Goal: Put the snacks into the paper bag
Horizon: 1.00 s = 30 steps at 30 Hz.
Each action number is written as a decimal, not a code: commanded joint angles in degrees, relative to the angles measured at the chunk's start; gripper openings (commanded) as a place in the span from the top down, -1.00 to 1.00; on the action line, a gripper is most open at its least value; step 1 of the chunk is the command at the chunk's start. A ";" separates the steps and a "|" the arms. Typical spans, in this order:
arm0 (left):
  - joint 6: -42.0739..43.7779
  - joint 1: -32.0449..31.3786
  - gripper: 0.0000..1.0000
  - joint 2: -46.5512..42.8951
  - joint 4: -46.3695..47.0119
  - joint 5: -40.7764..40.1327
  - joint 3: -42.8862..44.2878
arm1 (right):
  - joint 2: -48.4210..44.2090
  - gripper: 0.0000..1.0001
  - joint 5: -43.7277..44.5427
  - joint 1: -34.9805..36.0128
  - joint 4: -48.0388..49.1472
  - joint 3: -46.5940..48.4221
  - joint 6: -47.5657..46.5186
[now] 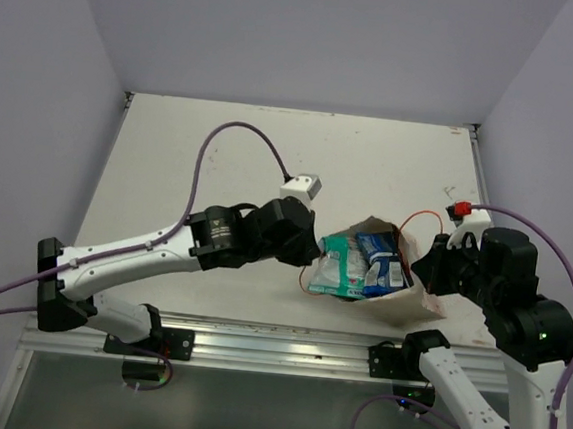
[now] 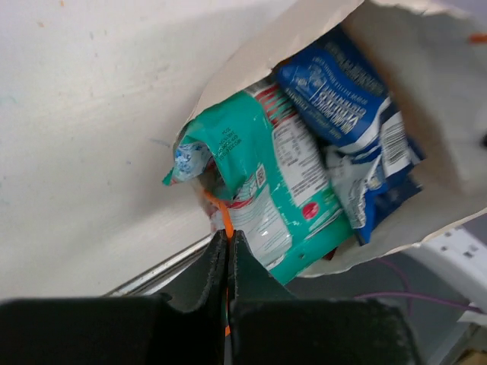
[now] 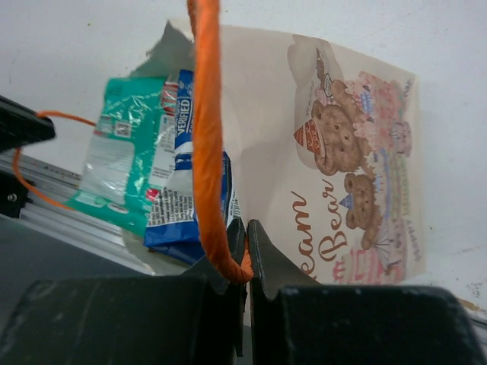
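Observation:
The beige paper bag point(image 1: 422, 299) sits near the table's front edge, its mouth stretched between my two grippers. A teal-and-white snack packet point(image 1: 340, 264) and a dark blue one point(image 1: 383, 263) lie inside, both sticking partly out of the mouth. My left gripper point(image 2: 228, 237) is shut on one thin orange string handle point(image 2: 222, 213), just left of the teal packet point(image 2: 266, 175) and the blue packet point(image 2: 342, 99). My right gripper point(image 3: 246, 228) is shut on the other orange handle point(image 3: 205, 114), beside the bag's bear-printed side point(image 3: 342, 152).
The white table point(image 1: 272, 153) stretches away behind the bag, between lilac walls. An aluminium rail point(image 1: 286, 340) runs along the front edge under the bag's mouth. Purple cables point(image 1: 236, 128) loop above both arms.

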 commanded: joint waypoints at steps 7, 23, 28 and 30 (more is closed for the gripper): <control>-0.65 5.57 1.00 -7.16 -1.90 -8.96 10.99 | 3.77 1.00 -5.16 0.01 6.91 -0.09 -1.26; 10.51 13.83 1.00 -3.13 3.29 -8.97 20.21 | 11.94 1.00 -9.13 5.01 21.50 -4.93 4.36; 12.71 17.87 1.00 -2.34 3.46 -7.20 17.24 | 14.85 1.00 -5.43 12.21 26.68 -7.21 6.03; 12.80 19.71 1.00 -3.04 3.90 -6.59 15.65 | 16.16 1.00 -2.54 14.77 28.43 -8.18 6.91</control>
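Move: The left hand holds the near-left orange handle of the tipped paper bag, whose middle lies some 15 cm to its right, about 2 cm ahead and 14 cm below. In the mouth the teal snack pack lies roughly 6 cm right, 2 cm ahead and 12 cm below that hand, the blue pack about 13 cm right and 3 cm ahead at like depth. From the right hand, on the other handle, the bag's middle is around 5 cm left, 3 cm ahead, 19 cm below. Both grippers keep their shut hold on the orange handles and draw the bag leftward and forward. The left hand first rises fast, then goes mostly forward, ending about 12 cm up, 12 cm forward and 7 cm left, with its fingers tilting up and turning counter-clockwise. The right hand eases forward, then swings left towards it, some 11 cm in all, sinking slightly. ##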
